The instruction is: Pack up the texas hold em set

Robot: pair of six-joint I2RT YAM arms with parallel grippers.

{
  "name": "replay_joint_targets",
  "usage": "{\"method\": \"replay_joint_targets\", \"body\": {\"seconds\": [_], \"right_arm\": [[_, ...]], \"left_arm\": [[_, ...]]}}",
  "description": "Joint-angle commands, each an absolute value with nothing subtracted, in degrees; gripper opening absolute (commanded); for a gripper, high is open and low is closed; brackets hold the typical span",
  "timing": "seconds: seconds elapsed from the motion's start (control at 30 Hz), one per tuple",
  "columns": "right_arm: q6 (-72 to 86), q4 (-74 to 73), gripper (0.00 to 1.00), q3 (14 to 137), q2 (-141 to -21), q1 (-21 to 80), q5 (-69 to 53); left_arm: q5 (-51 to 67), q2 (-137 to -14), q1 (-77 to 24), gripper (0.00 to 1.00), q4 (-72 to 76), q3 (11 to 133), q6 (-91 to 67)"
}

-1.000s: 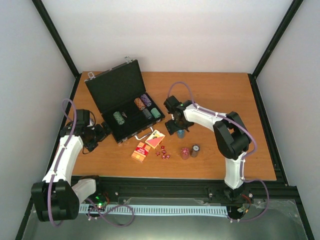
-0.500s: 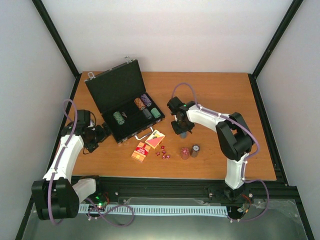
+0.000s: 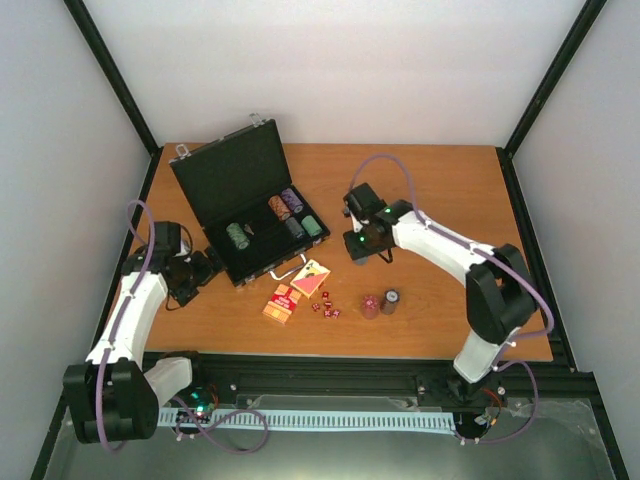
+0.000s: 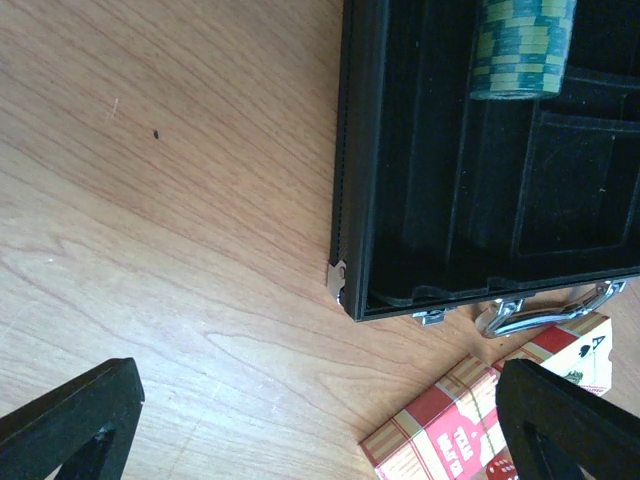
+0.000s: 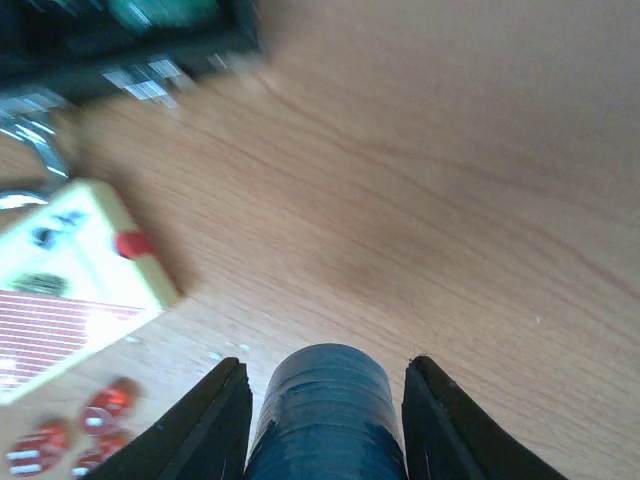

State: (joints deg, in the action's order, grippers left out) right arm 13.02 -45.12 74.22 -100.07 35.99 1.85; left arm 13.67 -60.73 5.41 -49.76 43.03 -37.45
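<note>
The black briefcase [image 3: 245, 205] lies open at the back left, with several chip stacks in its tray, among them a green one [image 3: 237, 236] [image 4: 520, 50]. My right gripper [image 3: 362, 248] is shut on a blue chip stack [image 5: 325, 410], held off the table to the right of the case. In front of the case lie two red-orange card boxes [image 3: 311, 277] [image 3: 282, 304] and tiny red dice [image 3: 325, 308]. A red stack [image 3: 370, 305] and a dark stack [image 3: 390, 300] stand beside the dice. My left gripper [image 3: 205, 265] [image 4: 320, 420] is open over bare wood by the case's near-left corner.
The case's silver handle [image 4: 540, 312] sticks out toward a card box [image 4: 460, 420]. In the right wrist view a card box [image 5: 70, 270] and dice [image 5: 60, 440] lie to the left below the held stack. Black frame rails border the table.
My right gripper closed on the blue chip stack and lifted it off the table, moving slightly farther back. The left arm has not moved.
</note>
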Motion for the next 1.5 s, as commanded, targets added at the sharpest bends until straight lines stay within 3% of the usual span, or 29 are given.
{"method": "replay_joint_targets", "body": {"seconds": [0.0,0.33,0.67,1.1,1.47], "right_arm": [[14.3,-36.1,0.17,75.3,-94.1,35.9,-3.1],[14.7,-18.3,0.16,89.8,-108.0,46.0,-9.4],[17.6,-14.6,0.15,104.8,-123.7,50.2,-12.5],[20.3,-14.4,0.15,105.7,-128.7,54.6,-10.7],[21.8,-8.6,0.14,104.1,-133.7,54.8,-1.7]], "left_arm": [[15.1,-59.7,5.7,1.00,-48.5,42.3,-36.4],[12.5,-60.5,5.7,1.00,-48.9,42.9,-35.9],[6.1,-65.5,5.8,1.00,-52.6,46.9,-39.6],[3.9,-68.8,6.0,1.00,-54.0,52.2,-37.4],[6.4,-66.9,5.9,1.00,-52.7,51.3,-37.0]]}}
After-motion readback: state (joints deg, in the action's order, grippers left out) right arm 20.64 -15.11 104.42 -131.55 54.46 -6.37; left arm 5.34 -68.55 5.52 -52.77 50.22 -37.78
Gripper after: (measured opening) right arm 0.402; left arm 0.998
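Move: To the right hand's left, about 28 cm away and 2 cm ahead, some 5 cm lower, lies the empty stretch of the case's leftmost channel. The lone green chip stack sits 31 cm left and 8 ahead, the keys 28 left and 9 ahead, the black chips 16 left and 10 ahead. The white card box is 12 left and 3 back. From the left hand that empty stretch is roughly 11 cm right, 5 ahead. Carrying the blue chip stack, still pinched, the right hand rises about 8 cm and sweeps some 29 cm left over the case, then sinks back to its starting height beside the lone green stack. Its left side rolls up about 30 degrees with a slight counter-clockwise turn. The left hand, open and empty, edges about 3 cm left and 2 forward. ##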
